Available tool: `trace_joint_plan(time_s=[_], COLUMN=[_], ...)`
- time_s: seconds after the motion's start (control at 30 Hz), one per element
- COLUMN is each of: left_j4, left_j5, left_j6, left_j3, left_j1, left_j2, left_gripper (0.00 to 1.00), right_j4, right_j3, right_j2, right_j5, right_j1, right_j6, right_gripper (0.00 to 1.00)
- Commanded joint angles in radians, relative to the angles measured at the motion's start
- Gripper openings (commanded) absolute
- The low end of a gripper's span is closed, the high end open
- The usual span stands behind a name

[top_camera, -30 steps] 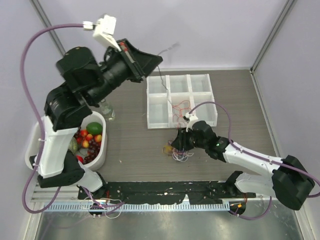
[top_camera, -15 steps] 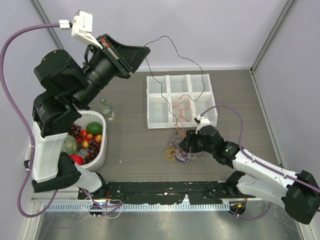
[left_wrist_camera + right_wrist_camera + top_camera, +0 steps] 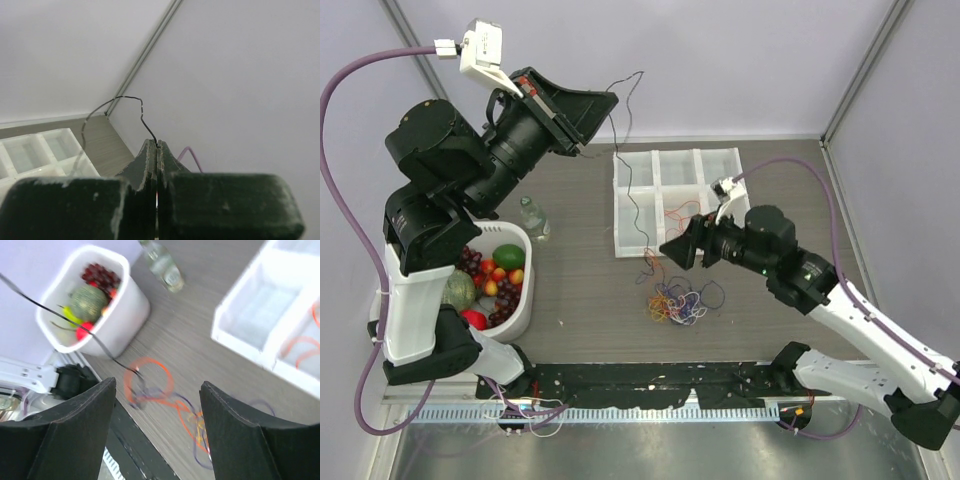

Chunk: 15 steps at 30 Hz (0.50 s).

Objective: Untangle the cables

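Observation:
My left gripper (image 3: 612, 99) is raised high at the back left, shut on a black cable (image 3: 623, 150) partway along. That cable (image 3: 141, 114) sticks up from the closed fingertips in the left wrist view. It hangs down across the white tray (image 3: 730, 155) to a tangle of cables (image 3: 678, 303), orange, purple and yellow, lying on the table. My right gripper (image 3: 672, 251) hovers above the tangle, open and empty. Between its fingers (image 3: 75, 435) I see the orange loop (image 3: 150, 380) and the black cable (image 3: 75, 322). A red cable (image 3: 682, 212) lies in a tray compartment.
A white bin (image 3: 520, 310) of fruit stands at the left, with a small clear bottle (image 3: 532, 218) behind it. The bin (image 3: 125, 315) and the bottle (image 3: 162, 262) also appear in the right wrist view. A black rail (image 3: 650, 380) runs along the near edge.
My right gripper has opened, let go of the tangle and lifted up and back from it. The left gripper stayed high, still shut on the black cable.

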Motion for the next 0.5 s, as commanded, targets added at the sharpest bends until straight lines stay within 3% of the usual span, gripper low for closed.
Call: trace_joint_plan(time_s=[0.0, 0.13, 0.23, 0.33, 0.43, 0.47], left_j4=[0.033, 0.037, 0.037, 0.037, 0.046, 0.054], left_j5=[0.013, 0.016, 0.025, 0.037, 0.042, 0.042], left_j6=[0.013, 0.012, 0.012, 0.012, 0.012, 0.013], left_j3=[0.018, 0.019, 0.030, 0.045, 0.059, 0.061], left_j1=[0.004, 0.004, 0.004, 0.004, 0.004, 0.004], left_j2=[-0.011, -0.011, -0.005, 0.001, 0.004, 0.001], left_gripper=[0.00, 0.00, 0.00, 0.00, 0.00, 0.00], right_j4=[0.029, 0.047, 0.075, 0.079, 0.185, 0.240], right_j3=[0.195, 0.320, 0.370, 0.404, 0.264, 0.140], right_j2=[0.063, 0.158, 0.227, 0.278, 0.300, 0.297], right_j5=[-0.088, -0.141, -0.096, -0.055, -0.068, -0.072], right_j1=[0.001, 0.001, 0.001, 0.001, 0.006, 0.012], right_j6=[-0.085, -0.152, -0.198, -0.192, -0.125, -0.103], right_gripper=[0.73, 0.70, 0.69, 0.60, 0.46, 0.44])
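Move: Hanging from the left fingers, the black cable's nearest stretch lies about 6 cm left, 3 ahead and 5 above the open right hand; from the left hand it is roughly 4 cm right, 2 ahead and 31 below. The cable tangle rests on the table some 25 cm below the right hand, 5 back and laterally level with it. The white tray's middle is about 18 cm ahead of the right hand, 2 right and 24 below. Rising some 9 cm, then easing back down about 2, the right hand travels 5 cm forward and as much to the left, towards the hanging black cable. Its fingers tip upward by a dozen degrees and turn slightly counter-clockwise, then narrow from three-quarters open to about half as they come close to the strand. The left fingers stay shut on the cable high above, holding it up. ##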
